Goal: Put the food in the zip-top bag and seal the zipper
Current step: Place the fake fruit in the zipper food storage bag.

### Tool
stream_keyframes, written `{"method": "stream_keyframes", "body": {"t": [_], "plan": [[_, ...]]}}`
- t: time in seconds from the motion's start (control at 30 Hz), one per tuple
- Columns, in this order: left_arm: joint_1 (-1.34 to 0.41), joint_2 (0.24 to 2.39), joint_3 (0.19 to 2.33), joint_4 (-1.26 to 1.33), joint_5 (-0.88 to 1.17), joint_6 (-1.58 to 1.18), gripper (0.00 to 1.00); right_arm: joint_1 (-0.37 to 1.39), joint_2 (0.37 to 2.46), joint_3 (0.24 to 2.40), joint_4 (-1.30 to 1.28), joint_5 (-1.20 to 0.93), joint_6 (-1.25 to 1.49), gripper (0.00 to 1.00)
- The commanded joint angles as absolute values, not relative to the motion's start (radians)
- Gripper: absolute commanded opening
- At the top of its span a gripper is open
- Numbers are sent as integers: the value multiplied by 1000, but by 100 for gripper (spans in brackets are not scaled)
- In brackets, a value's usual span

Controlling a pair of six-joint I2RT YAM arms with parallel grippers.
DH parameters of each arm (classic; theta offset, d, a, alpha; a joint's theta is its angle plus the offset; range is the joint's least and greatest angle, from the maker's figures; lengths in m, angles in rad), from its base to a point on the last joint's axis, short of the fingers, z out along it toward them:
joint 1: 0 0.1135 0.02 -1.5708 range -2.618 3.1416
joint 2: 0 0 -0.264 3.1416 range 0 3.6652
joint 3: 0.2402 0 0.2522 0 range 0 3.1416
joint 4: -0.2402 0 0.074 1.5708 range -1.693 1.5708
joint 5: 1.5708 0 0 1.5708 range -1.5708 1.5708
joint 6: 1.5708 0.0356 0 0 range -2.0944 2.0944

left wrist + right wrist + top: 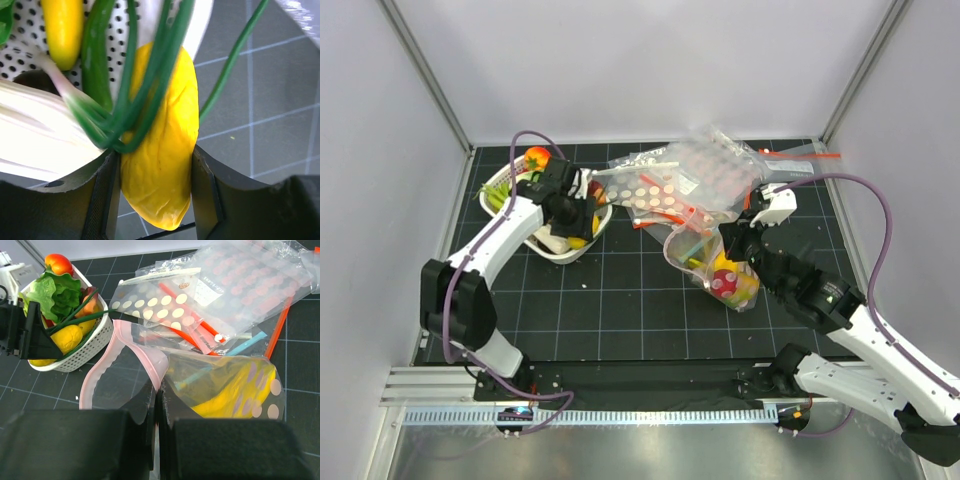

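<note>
In the left wrist view a yellow mango-like fruit (pixel 160 150) sits between the fingers of my left gripper (pixel 156 175), both pads against its sides, at the rim of the white basket (pixel 20 45). Green onion stalks (pixel 135 75) drape over it. From above, my left gripper (pixel 572 218) is over the basket's rim. My right gripper (pixel 162 390) is shut on the mouth edge of the zip-top bag (pixel 220 380), holding it up. The pale pinkish zipper (pixel 100 370) curves open to the left. A yellow banana (pixel 230 390) and a red fruit (pixel 725 283) lie inside the bag.
The basket (pixel 85 347) also holds lettuce (pixel 52 295), a tomato (pixel 59 262) and a yellow piece (pixel 62 30). Several other clear dotted bags with red strips (pixel 710 175) are piled at the back, behind the held bag. White walls enclose the black gridded mat.
</note>
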State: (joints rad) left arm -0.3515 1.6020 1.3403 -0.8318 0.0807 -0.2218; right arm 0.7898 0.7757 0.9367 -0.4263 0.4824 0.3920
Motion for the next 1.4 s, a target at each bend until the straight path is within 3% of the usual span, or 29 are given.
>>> {"method": "stream_keyframes", "body": {"t": [0.0,0.23,0.43,0.73,1.07,1.13,1.23,1.37], "plan": [[-354,1485,1370,-824,222,-218,34,787,784,940,-376,477,396,6],[-402,1361,1367,-798,437,-297,35,787,816,939,-368,445,403,6],[-585,1284,1335,-640,465,-431,35,787,876,940,-344,407,411,4],[-848,1387,1379,-529,353,-448,34,787,856,934,-334,388,413,4],[-873,1601,1604,-577,267,-428,36,787,819,1011,-462,364,465,1],[-877,1679,1693,-607,265,-426,44,787,818,1020,-469,364,471,1],[-902,1750,1767,-638,275,-408,100,787,811,1017,-468,377,469,1],[-916,1707,1729,-646,215,-368,100,787,801,1006,-457,420,472,1]]}}
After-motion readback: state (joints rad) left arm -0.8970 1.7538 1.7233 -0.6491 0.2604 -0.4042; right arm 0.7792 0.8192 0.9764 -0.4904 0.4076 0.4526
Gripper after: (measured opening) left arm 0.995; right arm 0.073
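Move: Over the basket's near right end, the left hand already holds the yellow fruit; the bag's mouth is about 24 cm to its right, 7 cm back and 8 cm higher. From the left hand, the basket's middle is 8 cm ahead, 9 cm left and 5 cm below, and the fruit already bagged some 32 cm right, 6 cm back, 4 cm below. The right hand pinches the mouth's rim; the mouth's middle is 6 cm to its left, 1 cm ahead, 5 cm below. Lifting the yellow fruit about 14 cm out of the basket, the left hand swings some 27 cm right and back, then comes forward again a few centimetres over the bag's mouth, its left side tipping down as it turns clockwise, and opens wide to let go. The right hand keeps its pinch on the rim, shifting 3 cm left and down, then easing partly back. ##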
